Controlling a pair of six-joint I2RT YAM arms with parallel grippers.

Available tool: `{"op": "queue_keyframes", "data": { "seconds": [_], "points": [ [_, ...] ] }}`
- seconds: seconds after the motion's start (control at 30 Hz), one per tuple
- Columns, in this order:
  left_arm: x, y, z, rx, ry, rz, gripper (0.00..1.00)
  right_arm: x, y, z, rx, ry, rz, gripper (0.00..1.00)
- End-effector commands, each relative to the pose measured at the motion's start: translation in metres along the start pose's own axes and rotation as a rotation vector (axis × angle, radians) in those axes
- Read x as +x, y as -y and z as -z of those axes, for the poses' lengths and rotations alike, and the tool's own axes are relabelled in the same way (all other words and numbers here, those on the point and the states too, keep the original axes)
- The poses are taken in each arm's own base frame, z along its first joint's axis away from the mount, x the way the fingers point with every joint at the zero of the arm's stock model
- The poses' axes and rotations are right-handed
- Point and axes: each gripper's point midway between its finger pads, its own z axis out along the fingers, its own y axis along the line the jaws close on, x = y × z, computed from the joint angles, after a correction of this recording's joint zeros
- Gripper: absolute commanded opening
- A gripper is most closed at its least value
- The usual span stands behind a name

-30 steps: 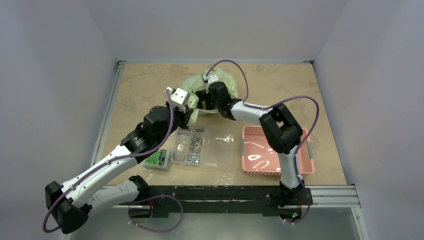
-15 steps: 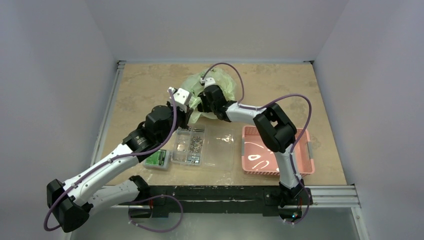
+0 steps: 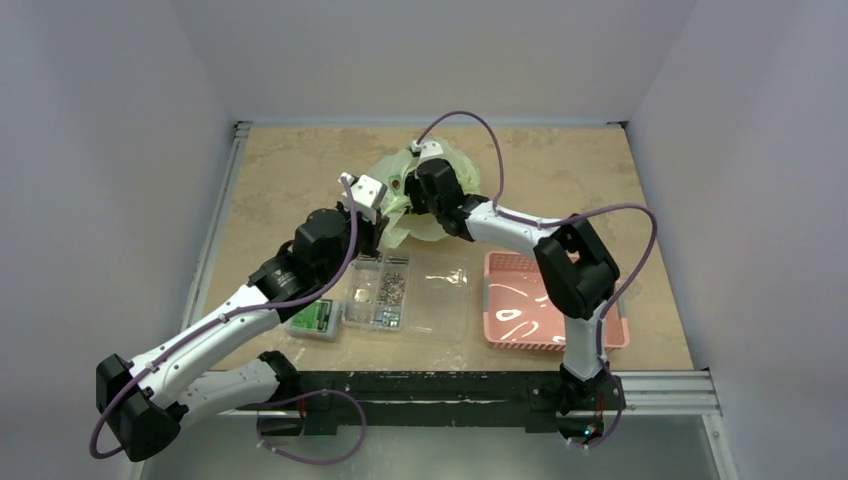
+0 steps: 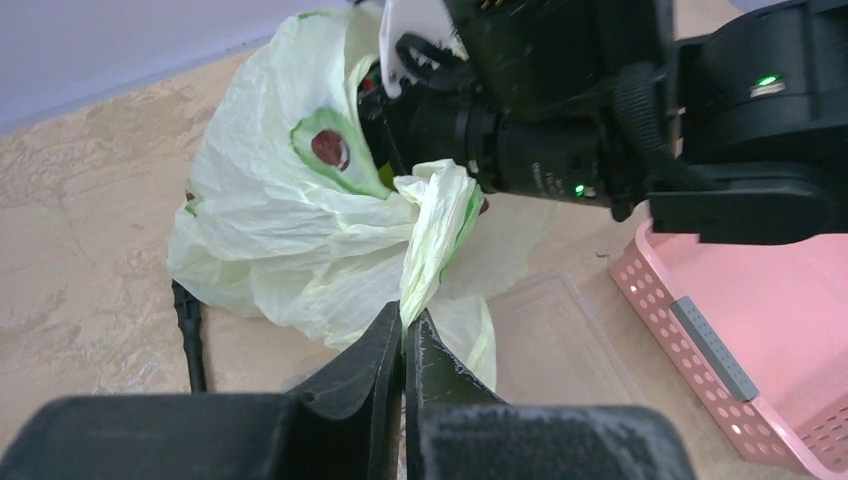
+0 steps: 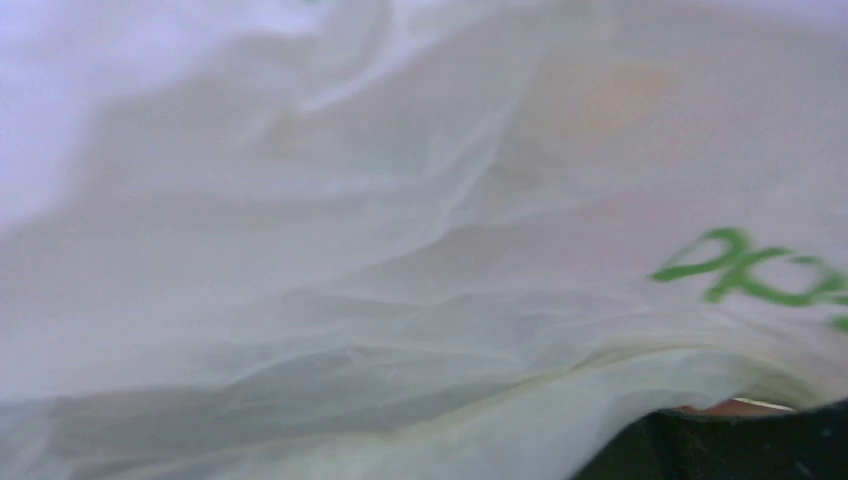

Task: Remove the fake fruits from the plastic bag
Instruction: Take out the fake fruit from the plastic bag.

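Observation:
The pale yellow-green plastic bag point(image 3: 462, 170) lies crumpled at the back middle of the table. My left gripper point(image 4: 404, 325) is shut on a twisted strip of the bag's edge point(image 4: 435, 230) and holds it up. My right gripper point(image 3: 425, 185) is pushed into the bag's mouth, and its fingers are hidden by the film. The right wrist view is filled with bag film point(image 5: 400, 250) bearing green print. A dark shape with a red-orange sliver point(image 5: 735, 407) shows at its lower right corner. The fake fruits are otherwise hidden inside the bag.
A clear compartmented box point(image 3: 405, 290) with its lid open lies just in front of the bag. A small green box point(image 3: 315, 318) sits to its left. A pink basket point(image 3: 600, 335) stands at the front right, beside the right arm.
The right wrist has shifted slightly inside the bag's mouth and its elbow has swung right. The left gripper keeps its hold on the bag's edge and has moved slightly farther back.

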Motion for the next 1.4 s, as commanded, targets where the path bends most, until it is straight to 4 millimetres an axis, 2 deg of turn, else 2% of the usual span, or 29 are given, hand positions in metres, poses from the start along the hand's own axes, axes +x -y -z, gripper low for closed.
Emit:
{"op": "queue_keyframes", "data": {
  "seconds": [0.0, 0.23, 0.37, 0.5, 0.6, 0.7, 0.8, 0.9, 1.0, 1.03, 1.1, 1.13, 1.23, 1.37],
  "points": [
    [-0.035, 0.003, 0.003, 0.013, 0.096, 0.033, 0.00, -0.050, -0.004, 0.036, -0.010, 0.108, -0.088, 0.04],
    [-0.035, 0.002, 0.002, 0.010, 0.092, 0.035, 0.00, -0.061, -0.005, 0.068, -0.038, 0.132, -0.152, 0.00],
    [-0.035, -0.004, 0.004, -0.021, 0.097, 0.040, 0.00, -0.057, -0.002, 0.078, -0.036, 0.121, -0.169, 0.00],
    [-0.041, -0.013, 0.012, -0.063, 0.139, 0.049, 0.00, -0.041, 0.011, 0.073, 0.035, 0.066, -0.136, 0.00],
    [-0.046, -0.017, 0.018, -0.072, 0.175, 0.050, 0.00, -0.018, 0.021, 0.065, 0.086, -0.015, -0.083, 0.00],
    [-0.049, -0.023, 0.024, -0.090, 0.199, 0.053, 0.00, -0.007, 0.025, 0.063, 0.097, -0.049, -0.050, 0.08],
    [-0.052, -0.026, 0.026, -0.099, 0.217, 0.060, 0.00, -0.003, 0.025, 0.064, 0.094, -0.071, -0.025, 0.05],
    [-0.053, -0.024, 0.023, -0.090, 0.220, 0.061, 0.00, -0.012, 0.015, 0.072, 0.034, -0.046, -0.040, 0.00],
    [-0.051, -0.021, 0.018, -0.081, 0.200, 0.064, 0.00, -0.036, -0.002, 0.092, -0.068, 0.032, -0.113, 0.00],
    [-0.043, -0.020, 0.016, -0.081, 0.164, 0.057, 0.00, -0.048, -0.009, 0.100, -0.108, 0.070, -0.134, 0.00],
    [-0.041, -0.019, 0.013, -0.077, 0.149, 0.054, 0.00, -0.067, -0.023, 0.114, -0.188, 0.109, -0.151, 0.00],
    [-0.040, -0.018, 0.012, -0.076, 0.146, 0.053, 0.00, -0.071, -0.027, 0.118, -0.206, 0.110, -0.152, 0.00],
    [-0.041, -0.019, 0.013, -0.079, 0.150, 0.051, 0.00, -0.072, -0.030, 0.126, -0.219, 0.077, -0.150, 0.00],
    [-0.043, -0.023, 0.016, -0.096, 0.161, 0.041, 0.00, -0.058, -0.033, 0.134, -0.244, -0.018, -0.104, 0.00]
  ]
}}
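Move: The green fake fruit is already between the right fingers, at the hand point, inside the plastic bag. The bag's middle lies roughly 4 cm below the hand. The clear lid is about 22 cm back and 4 cm right, the pink basket some 26 cm back and 29 cm right; both are about 10 cm lower. From the left hand, which holds the bag's edge, the bag's middle is about 17 cm ahead, 5 cm right and 18 cm down. The green fake fruit stays gripped as the right hand works it up and back out of the bag: up 7 cm while drawing back and right, down again almost as far, then up to end about 11 cm higher and 7 cm back, fingers unchanged, swinging a little left on the last rise. The left hand keeps the bag's edge pinched, lifting about 4 cm midway, then sinking half of that. ##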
